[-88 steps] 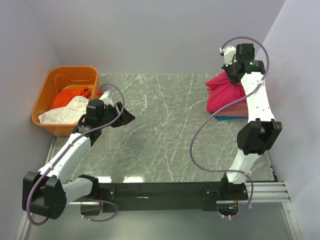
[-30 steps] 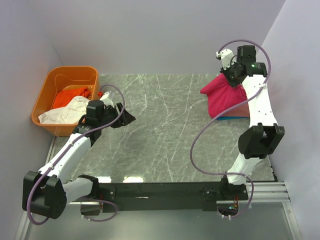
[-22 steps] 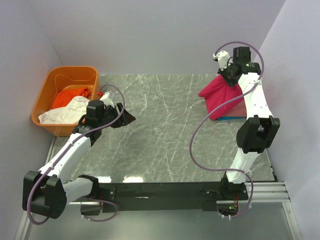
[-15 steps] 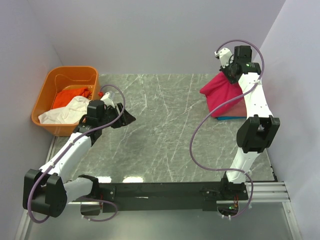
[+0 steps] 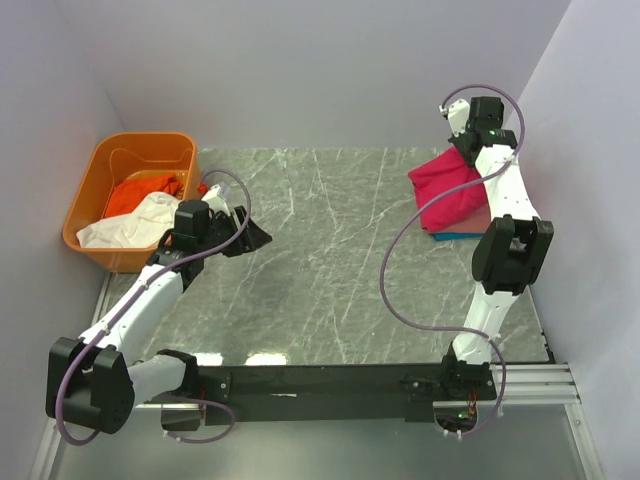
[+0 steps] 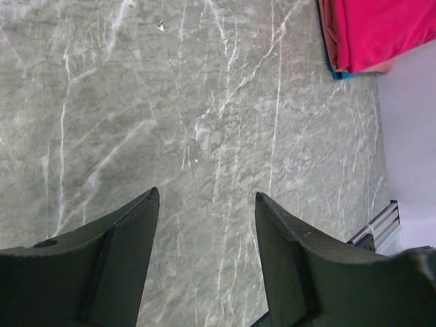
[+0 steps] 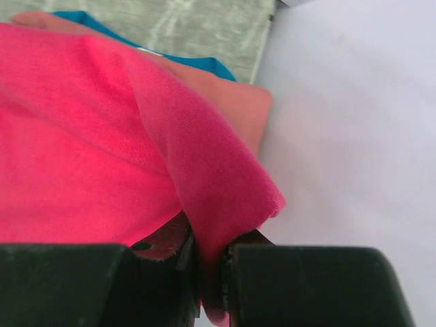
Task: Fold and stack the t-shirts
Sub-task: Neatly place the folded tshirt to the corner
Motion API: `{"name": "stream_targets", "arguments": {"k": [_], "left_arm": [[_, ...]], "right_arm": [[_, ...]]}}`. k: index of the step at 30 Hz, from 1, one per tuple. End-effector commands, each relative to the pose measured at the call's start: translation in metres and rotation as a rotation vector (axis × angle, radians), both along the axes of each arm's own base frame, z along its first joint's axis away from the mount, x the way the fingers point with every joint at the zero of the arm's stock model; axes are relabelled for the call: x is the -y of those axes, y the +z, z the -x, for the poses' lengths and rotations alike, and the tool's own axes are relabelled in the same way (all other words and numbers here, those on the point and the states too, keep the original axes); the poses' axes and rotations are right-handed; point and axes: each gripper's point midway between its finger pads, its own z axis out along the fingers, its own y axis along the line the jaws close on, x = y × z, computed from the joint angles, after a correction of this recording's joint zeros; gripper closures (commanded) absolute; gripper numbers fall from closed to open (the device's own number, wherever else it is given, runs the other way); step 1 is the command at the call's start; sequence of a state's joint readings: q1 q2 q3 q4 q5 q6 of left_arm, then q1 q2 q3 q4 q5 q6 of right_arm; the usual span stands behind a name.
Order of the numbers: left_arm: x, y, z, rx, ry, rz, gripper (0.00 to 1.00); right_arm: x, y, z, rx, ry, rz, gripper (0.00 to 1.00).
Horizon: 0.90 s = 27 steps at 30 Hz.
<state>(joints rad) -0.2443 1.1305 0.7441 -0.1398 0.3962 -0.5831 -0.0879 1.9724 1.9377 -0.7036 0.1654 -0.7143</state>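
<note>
A crimson-pink t-shirt (image 5: 450, 190) lies at the back right of the table on a salmon-pink shirt (image 7: 246, 109) and a blue one (image 5: 455, 236). My right gripper (image 5: 469, 150) hangs over its far edge by the back wall. In the right wrist view that gripper (image 7: 211, 246) is shut on a fold of the crimson cloth (image 7: 204, 170). My left gripper (image 5: 255, 237) hovers over bare table at the left, open, nothing between its fingers (image 6: 122, 235). The left wrist view catches the crimson shirt (image 6: 381, 27) at its top right corner.
An orange plastic tub (image 5: 112, 160) stands at the back left, holding an orange shirt (image 5: 140, 192) and a white shirt (image 5: 125, 225). Grey walls close the back and both sides. The marbled tabletop (image 5: 330, 230) stretches between the arms.
My right gripper, still holding the crimson shirt, has come down a little at the back right, and the raised cloth has settled onto the pile. The left arm has stayed put.
</note>
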Motion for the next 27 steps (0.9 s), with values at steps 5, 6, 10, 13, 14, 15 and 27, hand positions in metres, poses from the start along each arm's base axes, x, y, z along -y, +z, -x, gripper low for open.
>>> {"name": "stream_targets", "arguments": {"k": [5, 6, 10, 13, 14, 15, 27], "left_arm": [[0.002, 0.005, -0.004, 0.04, -0.026, 0.001, 0.36], [0.002, 0.005, -0.004, 0.04, -0.024, 0.001, 0.36], [0.001, 0.003, -0.004, 0.034, -0.024, -0.004, 0.37], [0.001, 0.003, -0.004, 0.036, -0.023, -0.005, 0.37], [0.001, 0.003, -0.004, 0.036, -0.025, -0.004, 0.37], [0.001, 0.002, -0.005, 0.033, -0.026, -0.003, 0.36], [0.001, -0.002, -0.006, 0.019, -0.026, -0.013, 0.36]], "right_arm": [[0.04, 0.013, -0.016, 0.123, -0.139, 0.083, 1.0], [0.042, 0.01, -0.017, 0.12, -0.145, 0.09, 1.0], [0.055, -0.004, -0.02, 0.11, -0.186, 0.117, 1.0], [0.062, -0.01, -0.021, 0.112, -0.2, 0.116, 1.0], [0.064, -0.012, -0.022, 0.113, -0.203, 0.119, 1.0], [0.066, -0.015, -0.023, 0.109, -0.204, 0.124, 1.0], [0.09, -0.043, -0.037, 0.097, -0.252, 0.179, 1.0]]}}
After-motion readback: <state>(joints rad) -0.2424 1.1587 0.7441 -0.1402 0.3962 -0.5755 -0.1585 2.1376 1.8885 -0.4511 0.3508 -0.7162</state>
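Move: The right hand already pinches the folded red t-shirt by one corner, about 10 cm above the table. The middle of the salmon t-shirt pile, where the shirt is going, lies some 9 cm back, 3 cm to its right and 8 cm below. The blue t-shirt's edge peeks out at the pile's near side, about 15 cm back and 1 cm left of the hand, 9 cm down. From the left hand, the pile is roughly 63 cm right, 12 cm ahead and slightly lower. Still pinching the red t-shirt's far right corner, the right hand lays the shirt over the salmon pile, carrying that corner about 7 cm right towards the side wall while sinking some 5 cm and easing slightly forward. The wrist swings roughly 10 degrees clockwise on the way, and the fingers stay shut on the cloth. ##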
